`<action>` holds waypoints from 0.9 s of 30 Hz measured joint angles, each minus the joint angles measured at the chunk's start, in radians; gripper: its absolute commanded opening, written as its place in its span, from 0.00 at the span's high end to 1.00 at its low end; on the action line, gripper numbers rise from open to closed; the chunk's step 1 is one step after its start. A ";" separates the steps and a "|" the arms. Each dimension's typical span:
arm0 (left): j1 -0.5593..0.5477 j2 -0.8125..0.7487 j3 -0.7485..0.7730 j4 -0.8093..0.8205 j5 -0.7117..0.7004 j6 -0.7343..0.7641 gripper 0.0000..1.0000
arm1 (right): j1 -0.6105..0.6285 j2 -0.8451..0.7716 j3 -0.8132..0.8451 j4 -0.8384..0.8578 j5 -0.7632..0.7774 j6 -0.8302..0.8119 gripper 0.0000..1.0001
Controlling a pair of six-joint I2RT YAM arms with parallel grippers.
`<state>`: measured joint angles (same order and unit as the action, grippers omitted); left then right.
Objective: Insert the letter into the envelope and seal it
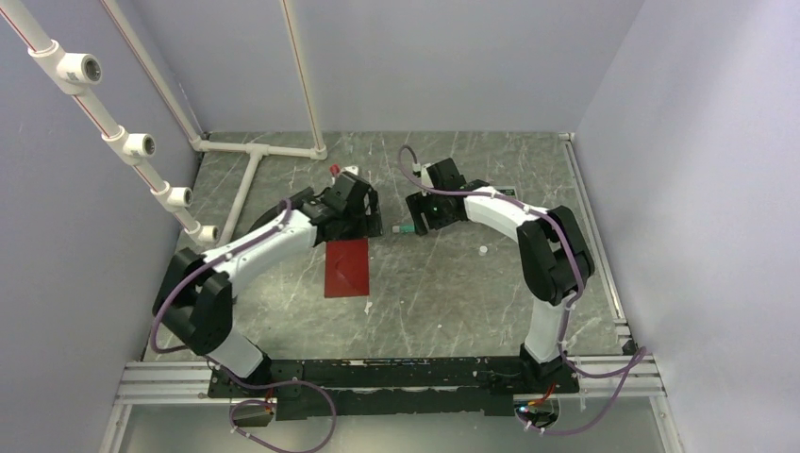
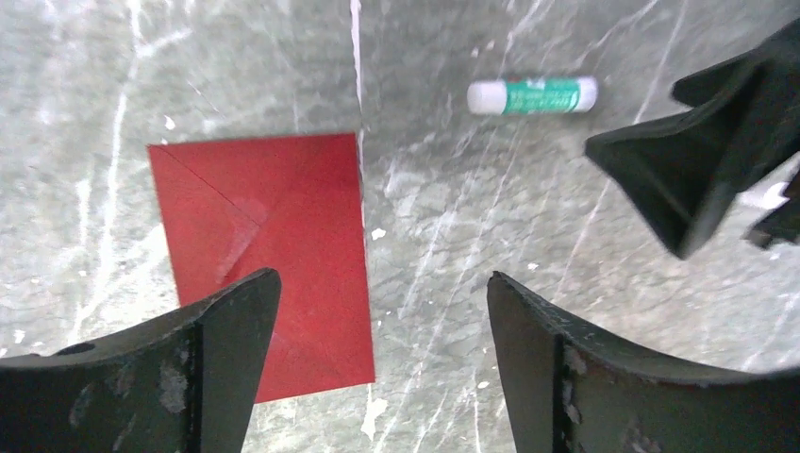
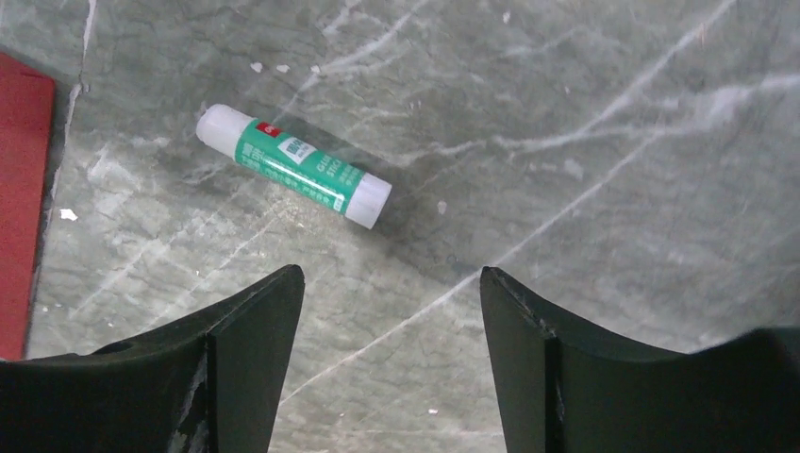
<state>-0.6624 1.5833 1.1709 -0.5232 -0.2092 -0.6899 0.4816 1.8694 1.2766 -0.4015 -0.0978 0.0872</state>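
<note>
The dark red envelope (image 1: 346, 267) lies flat on the grey marble table, its flap folded down against the body (image 2: 274, 236). Its edge also shows at the left of the right wrist view (image 3: 19, 189). The letter is not visible in any view. My left gripper (image 1: 366, 223) hovers open just beyond the envelope's far end, with nothing between its fingers (image 2: 382, 278). My right gripper (image 1: 420, 223) is open and empty too (image 3: 391, 272), just above a white and green glue stick (image 3: 292, 165) lying on the table between the two grippers (image 1: 403, 229).
White PVC pipes (image 1: 255, 151) run along the back left of the table and up the left wall. A small white bit (image 1: 482, 251) lies right of the glue stick. A metal rail (image 1: 594, 236) borders the right edge. The right gripper's fingers (image 2: 698, 170) show in the left wrist view.
</note>
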 measured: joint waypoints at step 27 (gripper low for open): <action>0.254 -0.222 -0.090 0.074 0.214 -0.021 0.20 | 0.096 0.134 0.055 0.107 -0.028 -0.348 1.00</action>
<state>-0.4080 1.3609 1.0809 -0.4488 0.0051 -0.7109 0.5777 2.0037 1.3315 -0.2947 -0.1257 -0.2604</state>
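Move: The glue stick lies about 5 cm to the left of my right hand, some 3 cm farther out and 4 cm below it. The red envelope is beyond it to the left: about 18 cm left of my right hand and 6 cm nearer my base. From my raised left hand the envelope lies roughly 5 cm left, about 1 cm back and 11 cm down; the glue stick is about 7 cm to its right and 8 cm ahead. My right hand slides about 5 cm left towards the glue stick, sinks some 3 cm and turns about 25 degrees counter-clockwise, its fingers closing completely beside the stick's near end, with nothing between them. Meanwhile my left hand, still wide open, climbs away from the envelope by about 6 cm while going as far left and a little forward. ##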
